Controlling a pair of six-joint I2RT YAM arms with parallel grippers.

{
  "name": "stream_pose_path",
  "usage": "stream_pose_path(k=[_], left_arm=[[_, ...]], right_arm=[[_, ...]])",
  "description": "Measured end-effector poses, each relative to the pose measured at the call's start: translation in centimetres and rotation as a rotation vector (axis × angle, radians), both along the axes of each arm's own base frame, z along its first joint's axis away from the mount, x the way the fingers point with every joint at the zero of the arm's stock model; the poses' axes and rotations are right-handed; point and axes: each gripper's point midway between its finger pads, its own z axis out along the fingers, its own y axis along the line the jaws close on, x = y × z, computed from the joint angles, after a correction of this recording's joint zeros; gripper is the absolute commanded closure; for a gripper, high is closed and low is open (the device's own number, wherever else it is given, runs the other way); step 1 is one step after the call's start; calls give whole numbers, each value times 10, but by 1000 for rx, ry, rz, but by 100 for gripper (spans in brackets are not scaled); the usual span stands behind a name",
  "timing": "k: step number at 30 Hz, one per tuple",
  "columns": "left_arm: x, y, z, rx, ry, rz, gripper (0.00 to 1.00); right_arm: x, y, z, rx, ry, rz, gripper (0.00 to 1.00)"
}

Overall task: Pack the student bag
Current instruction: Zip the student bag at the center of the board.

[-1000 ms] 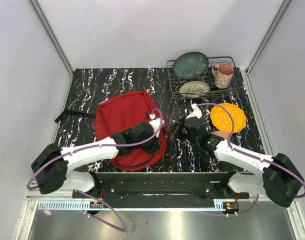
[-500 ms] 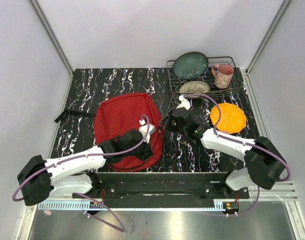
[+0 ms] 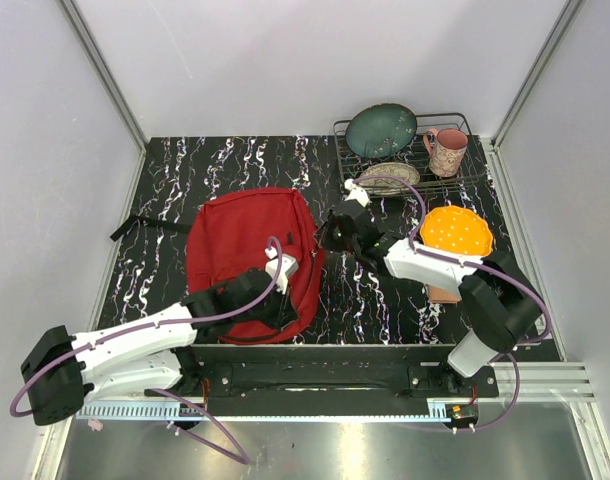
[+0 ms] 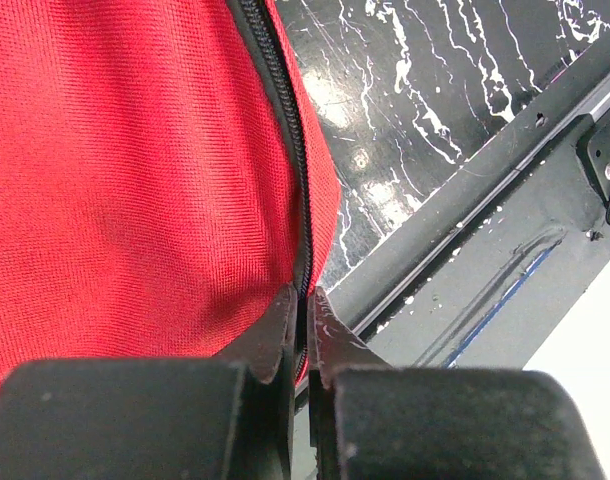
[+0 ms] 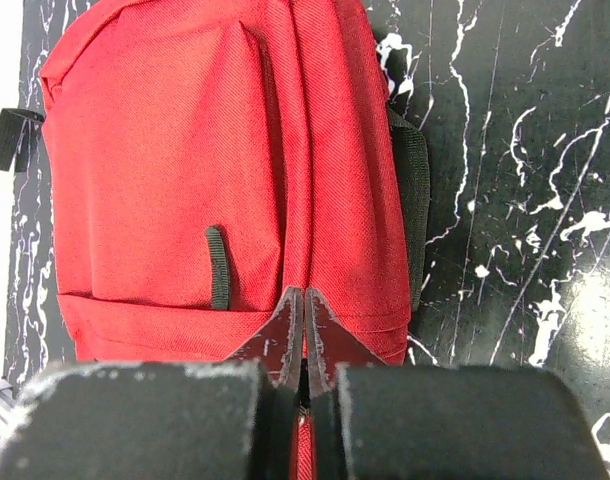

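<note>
The student bag lies flat on the black marbled table, a red backpack with a black strap trailing to its left. My left gripper sits at the bag's near right corner. In the left wrist view it is shut on the bag along its black zip. My right gripper is at the bag's right edge. The right wrist view shows it shut on the bag's zip pull, beside a black pull tab.
A wire dish rack at the back right holds a teal plate, a patterned plate and a pink mug. An orange plate lies in front of it. A metal rail runs along the table's near edge.
The left gripper has drawn back toward the near edge along the bag's right side. The right gripper has moved left onto the bag's right edge. The bag has shifted slightly left.
</note>
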Motion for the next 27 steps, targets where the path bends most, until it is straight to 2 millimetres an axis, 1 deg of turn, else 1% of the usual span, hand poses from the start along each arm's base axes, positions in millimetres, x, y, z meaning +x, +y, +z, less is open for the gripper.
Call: stream_pose_path(k=[5, 8, 13, 15, 20, 23, 27], left_arm=[[2, 1, 0, 3, -1, 20, 100], [4, 2, -4, 19, -2, 32, 100], [9, 3, -14, 60, 0, 50, 100], [12, 1, -15, 71, -3, 55, 100], [17, -4, -13, 85, -15, 55, 100], [18, -6, -11, 86, -21, 47, 100], [19, -7, -9, 85, -27, 47, 100]], right_arm=[[1, 0, 0, 0, 3, 3, 100], [0, -4, 1, -1, -2, -7, 100], [-15, -28, 11, 8, -24, -46, 100], [-22, -39, 13, 14, -29, -65, 100], [-33, -69, 19, 26, -44, -135, 100], [-41, -81, 24, 46, -55, -161, 100], [-49, -91, 26, 64, -56, -185, 100]])
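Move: The right hand holds the zip pull at the student bag's right edge; the bag's middle lies some 16 cm to its left, 7 cm back and 8 cm lower. The orange plate is about 35 cm to its right, level with it, and the dish rack 21 cm right and 19 cm ahead. From the left hand, pinching the zip's near end, the bag's middle is roughly 15 cm ahead, 7 cm left and a little lower. Keeping the zip pull in its shut fingers, the right hand pauses briefly, then drags to the right about 9 cm and back some 5 cm towards the orange plate, rising a couple of centimetres and turning some 10 degrees clockwise. The left hand keeps its pinch on the near end of the zip, dips slightly and then comes partly back up as it eases about 2 cm forward, its left side rolling up a little. ##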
